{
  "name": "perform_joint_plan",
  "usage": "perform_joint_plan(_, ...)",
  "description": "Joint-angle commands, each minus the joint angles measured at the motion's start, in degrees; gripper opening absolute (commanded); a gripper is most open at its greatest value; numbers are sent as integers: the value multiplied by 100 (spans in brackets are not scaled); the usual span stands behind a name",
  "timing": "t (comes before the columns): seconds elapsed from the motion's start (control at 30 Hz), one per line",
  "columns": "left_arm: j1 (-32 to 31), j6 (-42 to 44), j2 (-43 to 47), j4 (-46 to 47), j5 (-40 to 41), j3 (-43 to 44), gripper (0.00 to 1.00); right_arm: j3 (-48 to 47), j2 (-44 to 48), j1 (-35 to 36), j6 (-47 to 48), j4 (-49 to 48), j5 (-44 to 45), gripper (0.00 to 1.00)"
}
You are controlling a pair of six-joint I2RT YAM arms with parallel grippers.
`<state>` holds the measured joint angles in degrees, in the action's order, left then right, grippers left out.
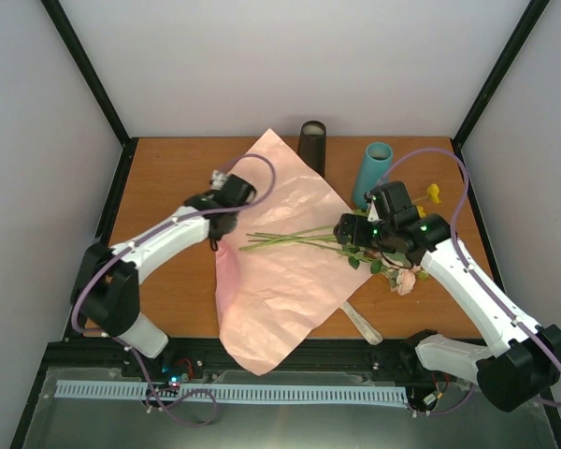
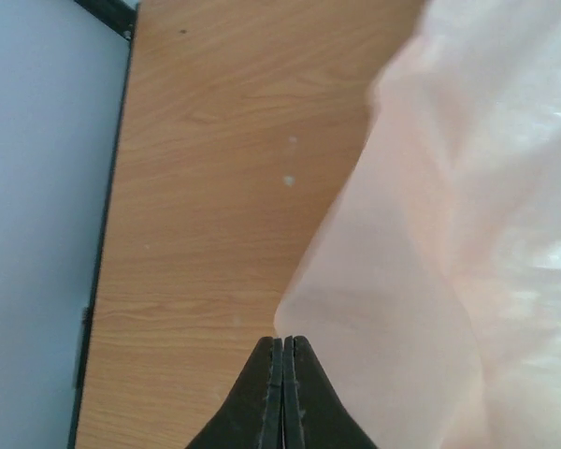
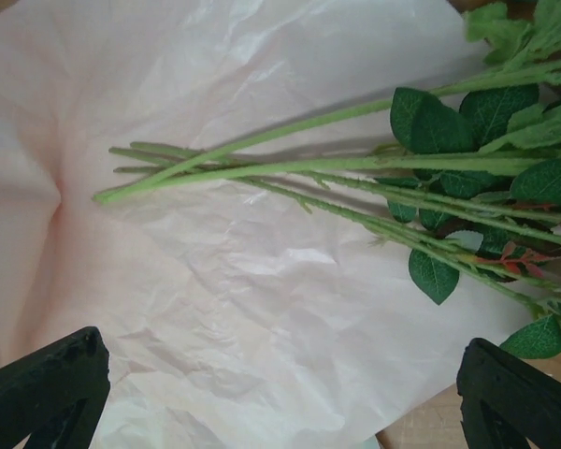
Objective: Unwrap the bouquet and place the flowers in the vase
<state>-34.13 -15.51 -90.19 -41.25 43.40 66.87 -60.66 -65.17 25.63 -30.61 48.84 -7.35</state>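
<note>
The pink paper (image 1: 280,271) lies spread open on the table, and the flowers (image 1: 290,238) lie across it with their green stems (image 3: 262,168) pointing left. A pink rose head (image 1: 407,281) and a yellow blossom (image 1: 433,194) stick out past the right arm. My left gripper (image 1: 215,234) is at the paper's left edge, and its jaws (image 2: 285,341) are pressed together on the paper (image 2: 430,281), which rises there. My right gripper (image 1: 351,229) hovers open (image 3: 280,374) high above the paper, beside the leafy part of the stems. A dark brown vase (image 1: 312,140) stands at the back.
A teal cylinder (image 1: 374,173) stands right of the dark vase, close to my right arm. A beige ribbon (image 1: 363,323) lies loose near the table's front edge. Bare wood (image 2: 215,187) lies left of the paper. Black frame posts and grey walls close in the table.
</note>
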Motion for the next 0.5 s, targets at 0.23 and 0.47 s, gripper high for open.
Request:
perform_joint_plan(0.23, 1936, 1892, 1291, 2923, -1429, -1386, 0, 340, 453, -40, -32, 127, -20, 100)
perform_joint_plan(0.47, 2878, 1388, 757, 2825, -1590, -1147, 10, 175, 255, -41, 214, 294, -9, 100)
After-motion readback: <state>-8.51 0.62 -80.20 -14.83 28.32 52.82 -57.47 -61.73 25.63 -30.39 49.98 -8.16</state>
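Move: The left hand already pinches the wrapping paper's left edge and is bound for the bare table some 13 cm to its left, 15 cm below. From it, the flower stems lie about 17 cm right and 6 cm back; the black vase is 21 cm right, 9 cm ahead. From the open right hand, the stems are roughly 7 cm ahead, 8 cm left and 18 cm below, with the teal vase about 16 cm ahead, 5 cm right, and the ribbon some 13 cm back, 4 cm right. Leftward in a quick sweep of about 12 cm, drifting some 3 cm forward at nearly the same height, the left hand draws the pinched paper edge away from the flower stems towards the bare table on the left, its fingertips tilting up around 10 degrees; the grip only just begins to slacken. The right hand stays wide open above the bouquet, easing slightly back and down. ##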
